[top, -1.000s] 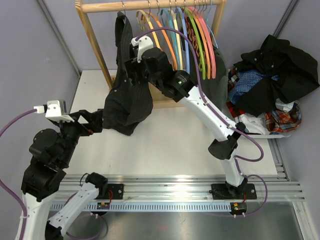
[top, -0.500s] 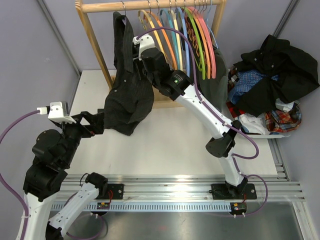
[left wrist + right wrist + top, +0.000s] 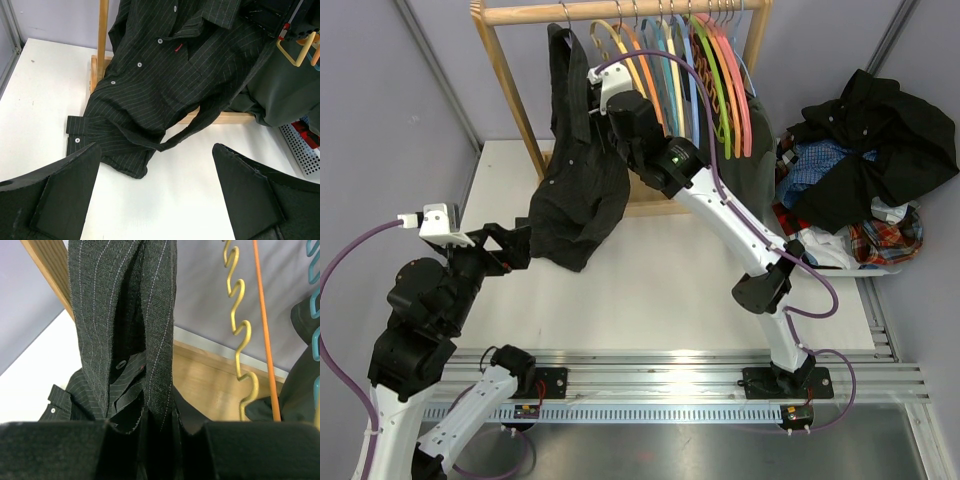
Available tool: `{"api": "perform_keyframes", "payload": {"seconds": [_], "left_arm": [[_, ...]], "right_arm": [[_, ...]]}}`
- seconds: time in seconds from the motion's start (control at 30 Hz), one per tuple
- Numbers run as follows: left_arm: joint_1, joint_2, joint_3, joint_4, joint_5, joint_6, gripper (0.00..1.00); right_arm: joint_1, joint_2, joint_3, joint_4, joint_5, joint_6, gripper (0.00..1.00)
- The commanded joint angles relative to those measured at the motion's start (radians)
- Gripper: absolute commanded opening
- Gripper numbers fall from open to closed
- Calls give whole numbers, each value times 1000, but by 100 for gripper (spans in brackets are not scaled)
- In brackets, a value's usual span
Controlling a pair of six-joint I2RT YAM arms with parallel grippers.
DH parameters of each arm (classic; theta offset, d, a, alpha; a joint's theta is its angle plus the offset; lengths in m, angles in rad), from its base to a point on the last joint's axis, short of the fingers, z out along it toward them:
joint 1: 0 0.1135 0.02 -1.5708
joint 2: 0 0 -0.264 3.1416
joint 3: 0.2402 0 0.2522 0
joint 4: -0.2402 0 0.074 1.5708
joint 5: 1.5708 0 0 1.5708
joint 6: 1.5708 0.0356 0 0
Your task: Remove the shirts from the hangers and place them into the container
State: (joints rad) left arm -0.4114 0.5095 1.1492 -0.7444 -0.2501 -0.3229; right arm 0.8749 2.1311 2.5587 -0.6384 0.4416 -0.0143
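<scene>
A dark charcoal pinstriped shirt hangs at the left end of the rail, its lower part bunched on the table. My right gripper is up at its shoulder, shut on a fold of the pinstriped cloth that runs down between the fingers. My left gripper stands open just off the shirt's lower edge, with the shirt ahead of its fingers and only bare table between them. Coloured hangers hang empty on the rail. The container at the right holds a black shirt and a blue checked shirt.
The wooden rail frame stands at the back of the white table. A yellow hanger and an orange hanger hang right beside my right gripper. A dark garment hangs behind the hangers. Grey walls close in on both sides.
My right gripper has shut on the pinstriped shirt's upper fold and moved slightly up towards the rail. The left arm has edged a little nearer the shirt's hem, still open.
</scene>
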Motion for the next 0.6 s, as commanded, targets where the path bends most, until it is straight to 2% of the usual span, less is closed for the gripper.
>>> {"api": "perform_keyframes", "payload": {"seconds": [0.0, 0.13, 0.33, 0.47, 0.57], "left_arm": [[-3, -5, -5, 25, 29, -7, 96], [-3, -16, -12, 17, 34, -11, 96], [-3, -25, -19, 4, 38, -15, 96], [-3, -28, -19, -3, 38, -16, 96], [-3, -22, -17, -6, 38, -18, 95]], "right_arm": [[-25, -17, 37, 68, -30, 5, 0], [-25, -62, 18, 135, -102, -27, 0], [-24, -131, 46, 370, -138, -120, 0], [-25, -96, 165, 388, -130, -161, 0], [-25, -140, 109, 451, -136, -171, 0]]}}
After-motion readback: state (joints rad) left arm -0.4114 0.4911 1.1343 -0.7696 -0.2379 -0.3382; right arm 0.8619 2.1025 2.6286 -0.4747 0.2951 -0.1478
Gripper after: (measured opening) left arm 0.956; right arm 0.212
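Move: My right hand already grips the pinstriped shirt. The hook of its hanger sits on the rail about 12 cm ahead, 5 cm to the left and some 20 cm above. From that hand, the empty yellow hanger hangs about 12 cm ahead, 4 cm to the right and 10 cm up; the rack's left post is 10 cm ahead, 15 cm left and 8 cm lower. From my left hand, the hook is about 36 cm ahead, 9 cm right and 23 cm above. I keep my right fingers shut on the bunched cloth and, after a slow start, lift it about 8 cm, ever faster, nearly straight up towards the rail and the shirt's hanger. As I go, my wrist tilts the fingertips up by some 15 degrees and swings a little counter-clockwise. ##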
